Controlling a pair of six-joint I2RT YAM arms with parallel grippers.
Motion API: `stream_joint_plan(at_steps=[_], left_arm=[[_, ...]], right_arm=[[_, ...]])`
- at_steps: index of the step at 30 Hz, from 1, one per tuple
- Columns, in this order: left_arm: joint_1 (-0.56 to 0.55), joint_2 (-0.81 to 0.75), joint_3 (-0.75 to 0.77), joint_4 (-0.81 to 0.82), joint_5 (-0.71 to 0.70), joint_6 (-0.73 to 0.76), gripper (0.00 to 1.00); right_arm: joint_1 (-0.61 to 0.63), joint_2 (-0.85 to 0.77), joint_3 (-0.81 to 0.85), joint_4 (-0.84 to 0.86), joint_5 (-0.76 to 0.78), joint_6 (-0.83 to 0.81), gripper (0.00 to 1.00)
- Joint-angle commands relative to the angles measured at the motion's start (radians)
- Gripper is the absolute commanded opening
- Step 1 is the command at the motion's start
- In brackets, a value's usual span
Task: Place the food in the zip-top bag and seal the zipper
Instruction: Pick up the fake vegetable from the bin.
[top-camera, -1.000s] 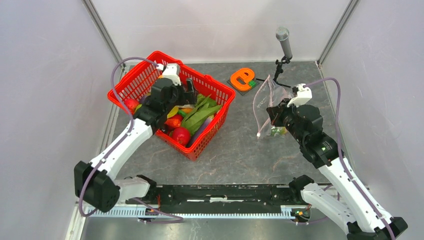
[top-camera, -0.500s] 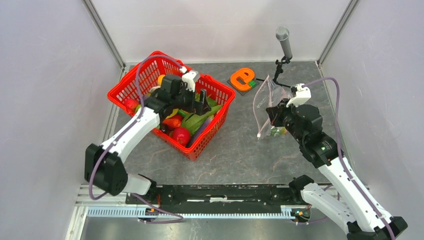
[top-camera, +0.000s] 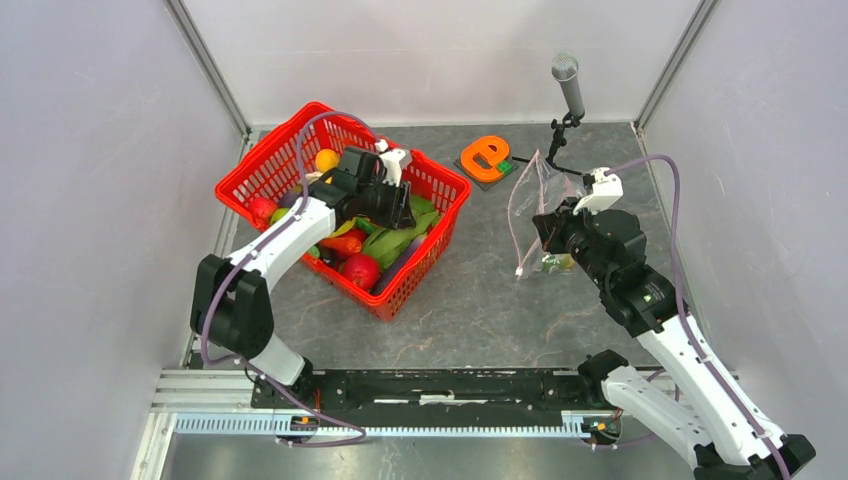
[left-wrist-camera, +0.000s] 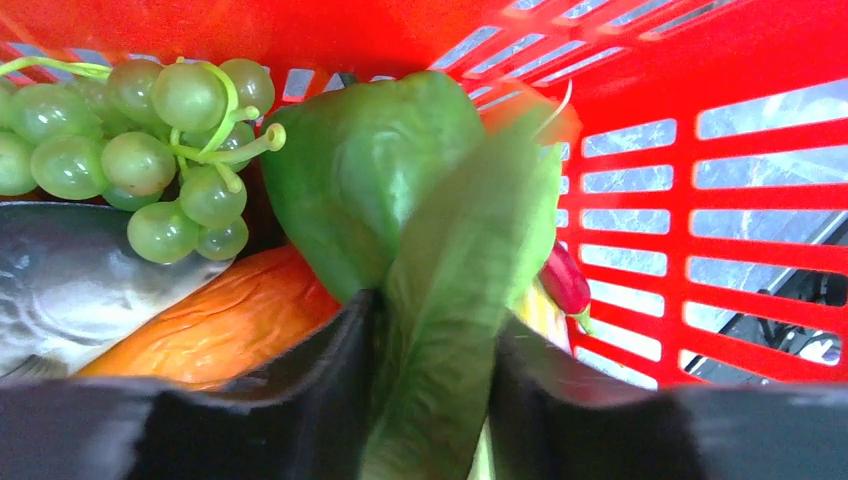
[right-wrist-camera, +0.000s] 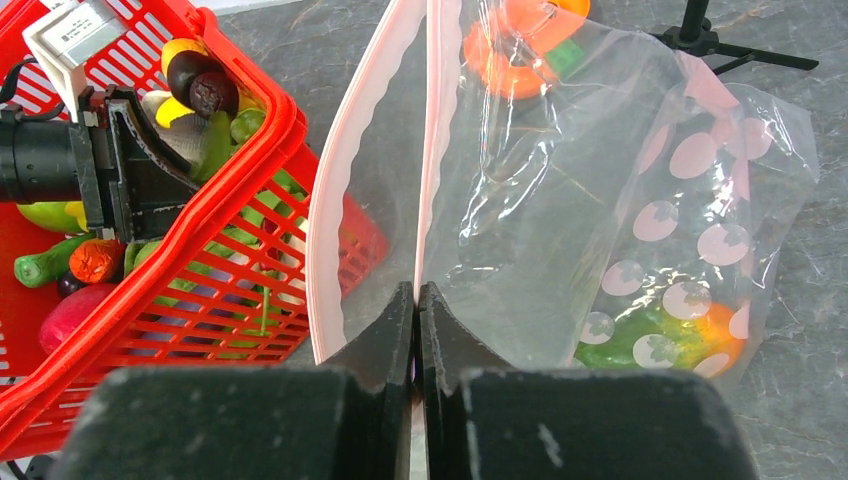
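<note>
The clear dotted zip-top bag hangs upright right of centre, mouth open toward the basket. My right gripper is shut on one lip of its pale pink zipper and holds it up, jaws pressed together; the other lip bows away. Green and orange food lies in the bag's bottom. My left gripper is down in the red basket, its fingers closed on both sides of the green leafy vegetable.
The basket also holds green grapes, an orange piece, red fruits and long green pieces. An orange letter block and a microphone stand stand at the back. Walls close in on three sides.
My left arm has swung right across the basket and its gripper has come down onto the green leaf. My right gripper and the bag have stayed put.
</note>
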Motion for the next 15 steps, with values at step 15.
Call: stream_joint_plan(at_steps=[15], left_arm=[[0.001, -0.403, -0.067, 0.155, -0.136, -0.05, 0.02]], right_arm=[[-0.002, -0.023, 0.001, 0.027, 0.019, -0.006, 0.07]])
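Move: The leafy vegetable is already between the left hand's half-closed fingers, its middle roughly 2 cm back, 1 cm left and 3 cm below. The pomegranate lies about 8 cm back and 9 cm left of that hand, and the eggplant 7 cm back and 1 cm left. The green pepper is some 4 cm ahead and 3 cm right, all three about 5 cm down. From the right hand the leafy vegetable is roughly 26 cm left, level fore and aft, 15 cm lower. The leafy vegetable is pinched between the left hand's fingertips, which finish closing on its leaves down in the bin. The left hand then rises straight up at a growing pace, about 8 cm, while the fingers keep their grip and swing forward and up by some 15 degrees. ##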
